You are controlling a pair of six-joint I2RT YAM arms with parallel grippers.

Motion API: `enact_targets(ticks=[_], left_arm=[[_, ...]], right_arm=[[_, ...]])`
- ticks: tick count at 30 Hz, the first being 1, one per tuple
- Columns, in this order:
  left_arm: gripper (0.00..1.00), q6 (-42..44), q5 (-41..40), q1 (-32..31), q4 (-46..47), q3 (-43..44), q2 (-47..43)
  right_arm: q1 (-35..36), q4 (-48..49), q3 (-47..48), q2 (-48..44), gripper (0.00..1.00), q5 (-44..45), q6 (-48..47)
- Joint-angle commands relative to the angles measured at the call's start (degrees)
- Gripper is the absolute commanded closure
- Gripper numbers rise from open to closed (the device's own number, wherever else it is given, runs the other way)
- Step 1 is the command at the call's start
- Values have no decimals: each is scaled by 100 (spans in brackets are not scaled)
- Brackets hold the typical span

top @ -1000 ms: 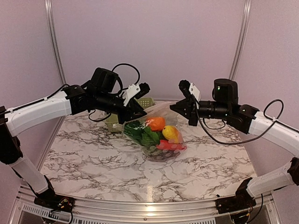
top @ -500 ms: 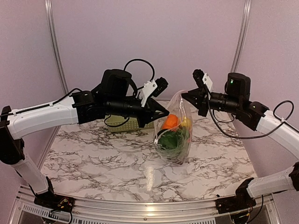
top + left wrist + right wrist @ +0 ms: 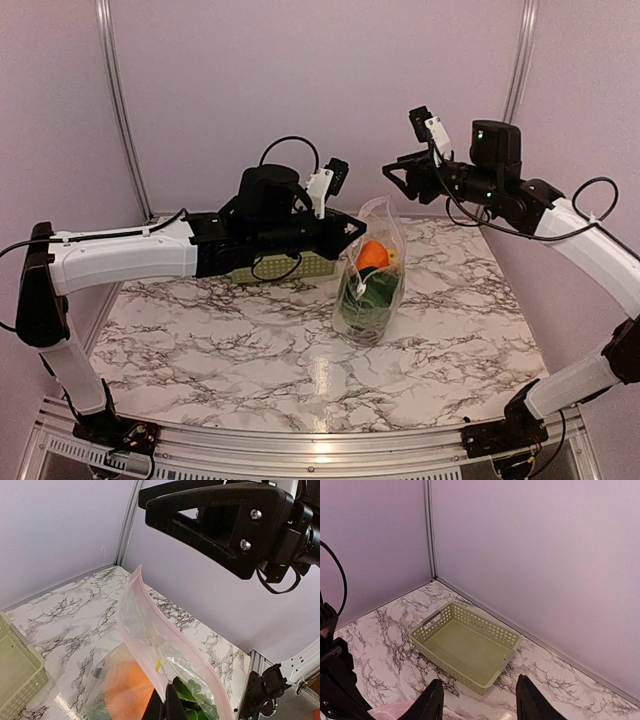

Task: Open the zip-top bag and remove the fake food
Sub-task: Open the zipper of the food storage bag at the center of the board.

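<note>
The zip-top bag (image 3: 370,275) hangs from my left gripper over the marble table. My left gripper (image 3: 358,228) is shut on the left lip of its mouth. In the left wrist view the fingers (image 3: 167,707) pinch the pink zip strip of the zip-top bag (image 3: 145,630), and the other lip runs off to the right, apart from it. Inside is the fake food: an orange piece (image 3: 371,254) (image 3: 127,685), a yellow one (image 3: 392,258) and green leaves (image 3: 372,292) (image 3: 192,700). My right gripper (image 3: 398,175) (image 3: 480,702) hangs open above and right of the bag, holding nothing.
A pale green lattice basket (image 3: 300,268) (image 3: 467,647) sits empty behind my left arm, near the back wall. The left forearm stretches across the table's left half. Bare marble lies in front of the bag, with the walls close behind and to the right.
My left gripper closed on the bag and carried it right, letting it hang. My right gripper has let go of the bag's other edge, opened and risen away.
</note>
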Motion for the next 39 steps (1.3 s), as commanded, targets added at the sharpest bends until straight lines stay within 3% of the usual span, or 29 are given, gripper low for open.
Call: enact_targets(ticks=[1,7,14,27,32,38,39], left_arm=[[100,-469,-291,-17,650,155,103],[100,-521,-316,-17,651,276,180],[100,-520,-227,-17,596,419,336],[100,-518,-161,-21,646,437,415],[100,-540,-135,-17,649,411,436],[100,-521,-190,-1,650,444,426],[100,-537,-174,1,646,484,456]], right_arm=[[31,-1511,870,-92,52,899,1035],[49,-3269,1516,-73,55,1110,2011],[218,-3967,1287,-349,60,476,2727],[542,-3243,-16,-411,66,134,3529],[538,-2868,-231,-369,73,141,3678],[505,-3009,153,-301,100,641,3571],[459,-3147,296,-282,100,798,3507]])
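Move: The stretch of pink zip rim to pinch lies about 8 cm back, 1 cm right and 11 cm below the right gripper. The left gripper, already holding the rim, is roughly 8 cm back, 6 cm left and 8 cm down from it. The orange food sits in the bag some 4 cm back, 4 cm left and 17 cm below the right gripper, with the green food 7 cm back, 3 cm left and 23 cm below. From the left gripper, the free rim is about 7 cm right, level fore-aft, 3 cm lower. Lift the right gripper slightly while swinging it right, clear of the bag, then draw it back and down, ending some 11 cm lower, with the wrist tipping nearly 50 degrees downward. Shut its half-open fingers on the free zip rim. Keep the left gripper's pinch, easing it a couple of centimetres forward and right towards the right gripper. ##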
